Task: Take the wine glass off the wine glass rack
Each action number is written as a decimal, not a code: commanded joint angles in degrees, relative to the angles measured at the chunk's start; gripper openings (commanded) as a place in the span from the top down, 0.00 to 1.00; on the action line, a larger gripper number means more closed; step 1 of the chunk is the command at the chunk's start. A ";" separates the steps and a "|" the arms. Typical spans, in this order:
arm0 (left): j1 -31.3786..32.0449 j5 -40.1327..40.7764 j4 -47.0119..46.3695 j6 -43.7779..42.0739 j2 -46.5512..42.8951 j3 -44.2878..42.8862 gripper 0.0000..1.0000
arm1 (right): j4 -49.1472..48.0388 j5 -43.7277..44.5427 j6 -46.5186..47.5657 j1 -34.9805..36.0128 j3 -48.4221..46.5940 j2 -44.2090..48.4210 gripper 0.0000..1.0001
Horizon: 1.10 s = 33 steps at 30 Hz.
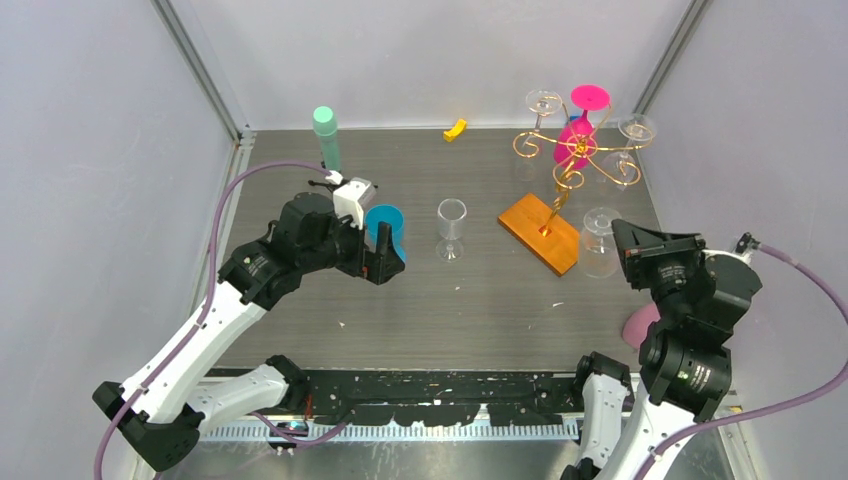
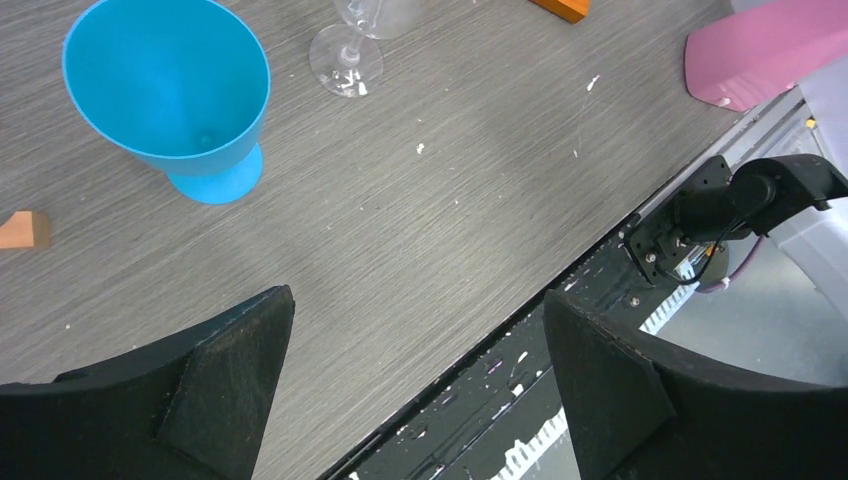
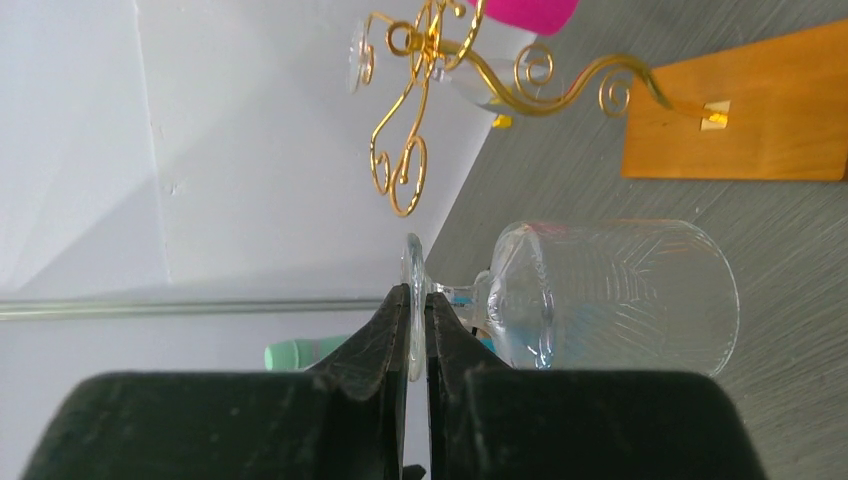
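The wine glass rack (image 1: 578, 150) is a gold wire stand on an orange-brown wooden base (image 1: 540, 232) at the back right. It also shows in the right wrist view, as the rack (image 3: 395, 130) above the base (image 3: 740, 110). My right gripper (image 3: 417, 295) is shut on the flat foot of a clear wine glass (image 3: 620, 295). This glass (image 1: 600, 240) hangs bowl-down, off the rack, just right of the wooden base. A pink glass (image 1: 580, 125) and clear glasses (image 1: 543, 103) hang on the rack. My left gripper (image 2: 415, 295) is open and empty beside a blue cup (image 2: 165, 90).
A clear glass (image 1: 451, 228) stands upright mid-table. A mint-green cylinder (image 1: 326, 135) stands at the back left, and a small yellow piece (image 1: 455, 129) lies at the back. A pink object (image 1: 640, 325) lies by the right arm. The table's front edge (image 2: 480, 345) shows in the left wrist view.
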<state>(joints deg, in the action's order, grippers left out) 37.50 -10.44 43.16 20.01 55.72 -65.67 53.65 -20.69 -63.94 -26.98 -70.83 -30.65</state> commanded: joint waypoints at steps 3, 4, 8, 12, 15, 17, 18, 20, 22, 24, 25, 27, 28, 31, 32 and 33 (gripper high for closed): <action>0.18 -1.09 -5.59 2.77 -1.40 -0.25 0.02 | -11.38 -10.87 -7.96 2.40 4.47 -0.11 1.00; 0.18 -1.16 -6.71 3.47 -1.35 0.04 0.02 | -12.34 -11.52 -8.49 3.30 5.46 -0.11 1.00; 0.21 -2.27 -13.11 7.11 -1.05 1.84 0.02 | -24.80 -16.03 -14.11 6.11 9.89 -0.90 1.00; 0.14 -6.83 -23.44 10.08 -0.92 4.98 0.02 | -39.25 -20.14 -22.20 7.91 14.37 -1.99 1.00; 0.17 -8.88 -28.86 12.54 0.19 5.45 0.02 | -47.04 -22.15 -26.18 10.00 15.78 -3.83 1.00; 0.18 -9.53 -30.72 14.31 1.88 4.39 0.02 | -52.94 -23.66 -28.59 11.07 16.60 -4.98 1.00; 0.14 -10.09 -31.36 15.21 2.93 3.68 0.02 | -57.58 -24.35 -30.51 11.47 17.35 -5.65 1.00; -0.03 -12.30 -32.65 18.04 5.23 2.13 0.02 | -63.72 -24.81 -33.44 12.77 18.32 -6.54 1.00; -0.95 -14.34 -33.57 23.47 8.50 0.30 0.02 | -68.29 -24.68 -35.67 14.36 18.96 -7.79 1.00; -3.25 -19.21 -39.08 31.47 12.06 -0.88 0.02 | -72.42 -23.36 -37.54 17.12 19.64 -8.87 1.00; -4.46 -22.36 -43.35 37.57 13.87 -0.96 0.02 | -74.34 -21.48 -38.04 17.88 20.08 -9.37 1.00; -6.80 -27.20 -54.25 46.81 17.30 -0.20 0.02 | -76.31 -18.59 -38.77 20.31 20.22 -9.64 1.00; -7.52 -28.33 -60.01 50.85 18.66 0.69 0.02 | -76.71 -17.80 -38.79 21.86 20.12 -9.75 1.00; -8.38 -29.88 -74.29 61.12 22.85 2.92 0.02 | -77.59 -15.26 -38.93 24.12 19.63 -9.94 1.00; -8.37 -30.06 -78.00 63.86 24.07 3.14 0.02 | -77.61 -14.91 -39.13 24.88 19.57 -9.95 1.00; -8.32 -30.15 -81.65 66.40 25.09 3.44 0.02 | -77.85 -14.21 -39.54 25.23 19.74 -10.02 1.00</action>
<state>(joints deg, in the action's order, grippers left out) 29.23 -34.79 -13.98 69.04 78.30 -63.24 -14.37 -39.13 -100.31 -3.68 -49.80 -41.39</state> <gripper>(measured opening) 0.981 0.131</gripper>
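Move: The wine glass hangs bowl-down from the right fingers, its middle about 2 cm ahead, 2 cm left and 8 cm below; the open left gripper it is taken to is roughly 38 cm left and 10 cm lower, about level ahead. The rack stands some 18 cm ahead and 5 cm left. From the left hand, the held glass is about 36 cm right, level ahead, slightly higher; the blue goblet stands 13 cm ahead, 2 cm left, and a standing clear glass 15 cm ahead, 12 cm right. Right hand keeps pinching the glass foot, swinging 11 cm left and up; open left rises right-forward towards it. ##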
